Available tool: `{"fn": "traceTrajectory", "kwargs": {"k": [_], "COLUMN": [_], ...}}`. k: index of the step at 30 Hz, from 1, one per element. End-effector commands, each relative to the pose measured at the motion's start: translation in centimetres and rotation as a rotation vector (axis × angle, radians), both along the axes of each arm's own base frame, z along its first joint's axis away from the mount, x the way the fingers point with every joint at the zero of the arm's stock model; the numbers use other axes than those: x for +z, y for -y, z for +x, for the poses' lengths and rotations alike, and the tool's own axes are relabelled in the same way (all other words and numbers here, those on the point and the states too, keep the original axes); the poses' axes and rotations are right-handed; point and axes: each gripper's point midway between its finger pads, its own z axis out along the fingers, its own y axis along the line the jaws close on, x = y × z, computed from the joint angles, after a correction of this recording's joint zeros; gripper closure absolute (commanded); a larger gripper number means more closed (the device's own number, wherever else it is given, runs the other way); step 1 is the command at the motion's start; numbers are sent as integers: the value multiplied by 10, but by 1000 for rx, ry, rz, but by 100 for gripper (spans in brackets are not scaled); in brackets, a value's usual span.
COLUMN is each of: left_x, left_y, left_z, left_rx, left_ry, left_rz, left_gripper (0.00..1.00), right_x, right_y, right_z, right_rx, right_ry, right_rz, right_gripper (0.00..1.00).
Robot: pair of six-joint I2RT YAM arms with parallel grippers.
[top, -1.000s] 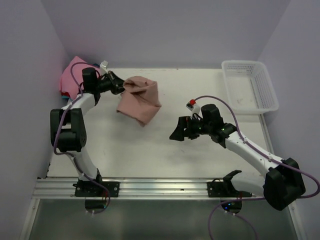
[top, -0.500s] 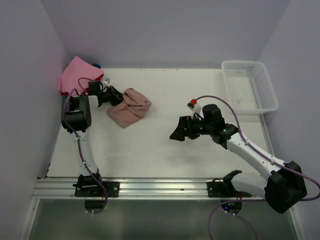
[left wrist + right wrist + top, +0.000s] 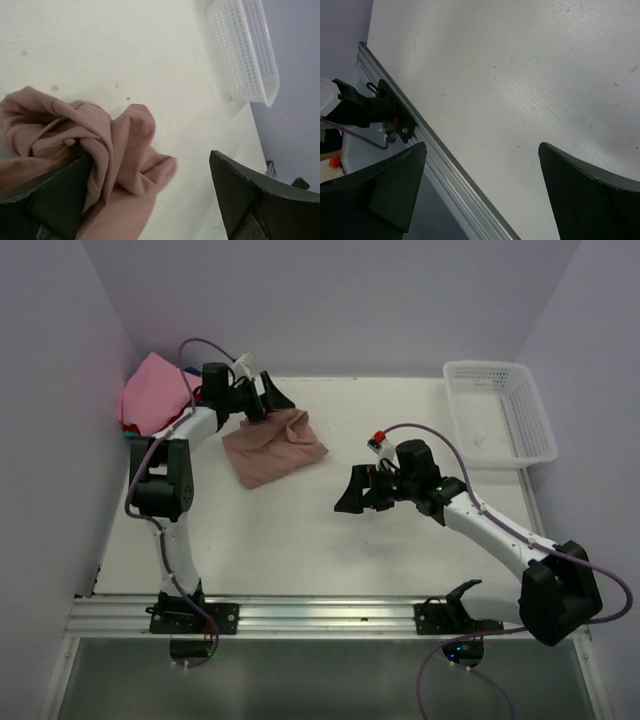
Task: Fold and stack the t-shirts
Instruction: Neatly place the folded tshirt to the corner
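The dusty-pink t-shirt (image 3: 276, 446) lies crumpled on the table left of centre. In the left wrist view (image 3: 100, 145) its bunched folds rest against my left finger. My left gripper (image 3: 268, 400) is at the shirt's back edge with its jaws wide apart, and it shows as open in the left wrist view (image 3: 150, 160) too. A stack of folded shirts, bright pink on top (image 3: 150, 392), sits in the back left corner. My right gripper (image 3: 350, 496) is open and empty over bare table in the middle, as the right wrist view (image 3: 481, 145) confirms.
A white lattice basket (image 3: 500, 412) stands at the back right and also shows in the left wrist view (image 3: 245, 50). The metal rail (image 3: 300, 615) runs along the near edge. Lilac walls close in the left, back and right sides.
My left gripper held the dusty-pink shirt up, swung it left, then let go and moved to its back edge. The shirt now lies crumpled. My right gripper shifted slightly left.
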Motion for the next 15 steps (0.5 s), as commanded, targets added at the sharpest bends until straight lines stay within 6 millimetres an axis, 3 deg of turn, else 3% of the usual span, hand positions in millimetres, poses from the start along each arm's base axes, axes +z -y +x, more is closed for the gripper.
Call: {"fn": "traceTrajectory", "kwargs": {"k": [1, 2, 3, 4, 5, 7, 8, 9, 12, 15], "left_x": [51, 33, 28, 33, 10, 4, -15, -16, -28, -29], "left_y": [12, 10, 6, 2, -4, -14, -22, -30, -51, -62], "left_z": [-22, -37, -43, -51, -68, -82, -95, -96, -101, -105], "left_rx": [-37, -31, -9, 5, 17, 57, 80, 124, 228, 292], "left_ry": [150, 101, 86, 101, 42, 36, -16, -16, -64, -79], "left_rz": [122, 137, 158, 180, 206, 251, 289, 322, 400, 419], "left_gripper": [0, 0, 0, 0, 0, 0, 0, 0, 0, 0], "right_x": [35, 25, 39, 38, 30, 41, 39, 34, 23, 5], "right_y": [-18, -24, -32, -38, -45, -58, -62, -71, -88, -103], "right_z": [29, 35, 45, 51, 62, 84, 93, 113, 146, 171], "right_rx": [30, 50, 61, 66, 64, 66, 56, 43, 25, 18], "right_ry": [104, 76, 104, 102, 86, 113, 108, 103, 73, 24], "right_rz": [37, 24, 42, 44, 40, 51, 40, 28, 8, -3], "right_gripper": [1, 1, 1, 1, 1, 1, 1, 1, 1, 2]}}
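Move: Beneath and behind the left hand lies the folded tshirt, its middle some 10 cm back, 2 cm right and 12 cm below, its near-left corner about 20 cm back and 4 cm left. The stack sits roughly 25 cm to that hand's left, level ahead, 9 cm lower. From the right hand, the tshirt's middle is about 18 cm ahead, 20 cm left and 13 cm below; its right corner is 15 cm ahead, 7 cm left. Lifting clear of the loosened tshirt, the left hand rises some 5 cm, swings back over the cloth about 11 cm with a final drift left, and sinks towards the near-left part, rolling its left side up about 20 degrees. Meanwhile the right hand sweeps forward roughly 15 cm and left 9 cm to the tshirt's right side, still above it. Both grippers stay wide open. ##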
